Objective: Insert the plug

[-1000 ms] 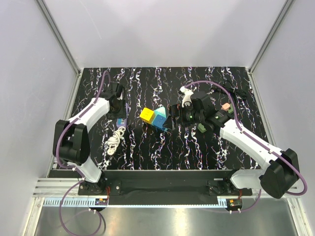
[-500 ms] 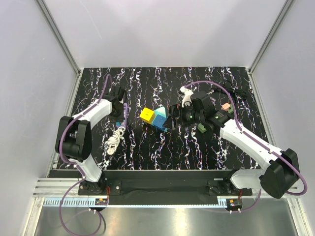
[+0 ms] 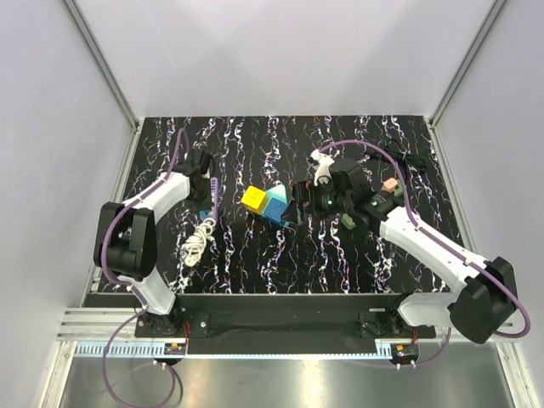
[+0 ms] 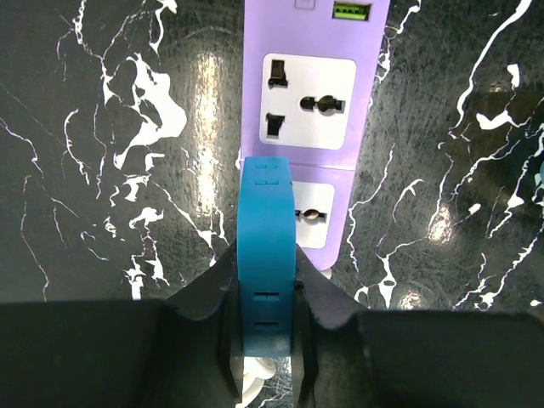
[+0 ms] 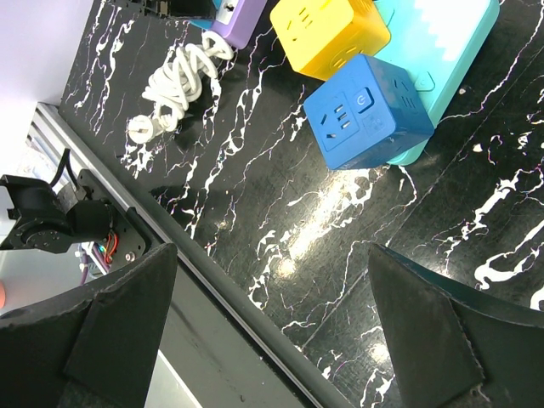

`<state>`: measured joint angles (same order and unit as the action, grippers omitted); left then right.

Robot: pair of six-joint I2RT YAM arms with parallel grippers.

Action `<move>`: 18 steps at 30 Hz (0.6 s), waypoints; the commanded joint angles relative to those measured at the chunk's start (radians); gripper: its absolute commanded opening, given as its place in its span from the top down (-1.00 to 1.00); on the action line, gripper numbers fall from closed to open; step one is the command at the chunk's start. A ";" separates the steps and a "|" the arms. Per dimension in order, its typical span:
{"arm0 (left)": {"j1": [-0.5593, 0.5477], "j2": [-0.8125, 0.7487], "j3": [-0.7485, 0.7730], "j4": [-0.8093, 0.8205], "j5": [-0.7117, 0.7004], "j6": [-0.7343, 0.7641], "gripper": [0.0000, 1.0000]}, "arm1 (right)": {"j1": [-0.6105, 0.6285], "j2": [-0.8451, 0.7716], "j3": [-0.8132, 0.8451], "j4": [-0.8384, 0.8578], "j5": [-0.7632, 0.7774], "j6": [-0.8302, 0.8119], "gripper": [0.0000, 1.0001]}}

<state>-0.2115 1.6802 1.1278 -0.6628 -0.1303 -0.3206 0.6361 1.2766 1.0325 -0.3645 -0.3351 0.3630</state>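
Note:
A blue plug (image 4: 266, 255) stands upright between the jaws of my left gripper (image 4: 266, 280), which is shut on it. It sits over the nearer socket of the purple power strip (image 4: 310, 110), hiding that socket's left half; whether its pins are in I cannot tell. The strip's farther socket is bare. From above, the left gripper (image 3: 204, 185) covers the plug, at the purple strip (image 3: 215, 192) on the left of the table. My right gripper (image 3: 304, 197) hangs open mid-table, nothing between its fingers (image 5: 119, 327).
A coiled white cable (image 3: 200, 240) lies just in front of the purple strip. A yellow cube socket (image 3: 253, 199), a blue cube socket (image 5: 365, 110) and a teal strip (image 5: 442, 51) cluster at the middle. Small white (image 3: 321, 161), pink (image 3: 390, 183) and green (image 3: 347, 223) pieces lie near the right arm.
The left gripper came down toward the near end of the purple strip and shut on the blue plug. The right arm stayed put.

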 commanded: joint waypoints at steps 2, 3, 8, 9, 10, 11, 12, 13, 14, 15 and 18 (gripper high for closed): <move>0.017 0.099 0.003 0.003 0.006 0.014 1.00 | -0.006 -0.031 -0.003 0.033 -0.018 -0.004 -0.99; 0.017 0.101 0.006 0.002 0.006 0.014 0.99 | -0.006 -0.031 -0.003 0.035 -0.016 -0.006 -0.99; 0.015 0.095 0.053 -0.029 0.003 0.018 0.35 | -0.007 -0.025 -0.002 0.035 -0.018 -0.006 -1.00; 0.015 0.092 0.064 -0.035 0.004 0.021 0.31 | -0.007 -0.023 0.000 0.036 -0.019 -0.006 -0.99; 0.015 0.089 0.073 -0.052 0.003 0.023 0.28 | -0.006 -0.020 0.001 0.036 -0.019 -0.004 -1.00; 0.017 0.087 0.090 -0.057 0.004 0.023 0.20 | -0.006 -0.020 0.001 0.036 -0.021 -0.004 -0.99; 0.017 0.084 0.099 -0.063 0.004 0.023 0.11 | -0.006 -0.019 0.003 0.036 -0.021 -0.004 -0.99; 0.015 0.081 0.105 -0.075 0.004 0.023 0.01 | -0.006 -0.019 0.006 0.035 -0.022 -0.004 -0.99; 0.015 0.079 0.116 -0.081 0.004 0.023 -0.06 | -0.007 -0.019 0.006 0.036 -0.022 -0.004 -1.00; 0.015 0.078 0.122 -0.086 0.006 0.026 -0.08 | -0.007 -0.023 0.006 0.035 -0.022 -0.006 -1.00; 0.015 0.066 0.141 -0.101 0.012 0.034 -0.15 | -0.006 -0.026 0.009 0.035 -0.018 -0.006 -0.99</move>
<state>-0.1989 1.7493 1.2194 -0.7418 -0.1276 -0.3023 0.6361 1.2766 1.0313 -0.3637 -0.3359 0.3626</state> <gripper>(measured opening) 0.566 0.994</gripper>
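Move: The left hand already pinches the blue plug over the near end of the purple power strip; the near socket is about 3 cm below the hand, level fore and aft, roughly 1 cm to its right. The white cord lies some 9 cm back and 2 cm left. Out to the right are the yellow cube, about 14 cm off and 2 cm farther out, and the blue cube, about 20 cm off and 1 cm nearer. From the idle right hand, the socket is some 25 cm left, 8 cm ahead and 18 cm below. The left hand first holds almost still with its fingers shut on the blue plug over the strip's near socket, then opens them to a little over half wide, so that the robot-left finger comes clear of the plug's side while the other stays close beside it. As it lets go, the hand eases only about half a centimetre forward and tips under 5 degrees, without lifting away, staying astride the plug. ##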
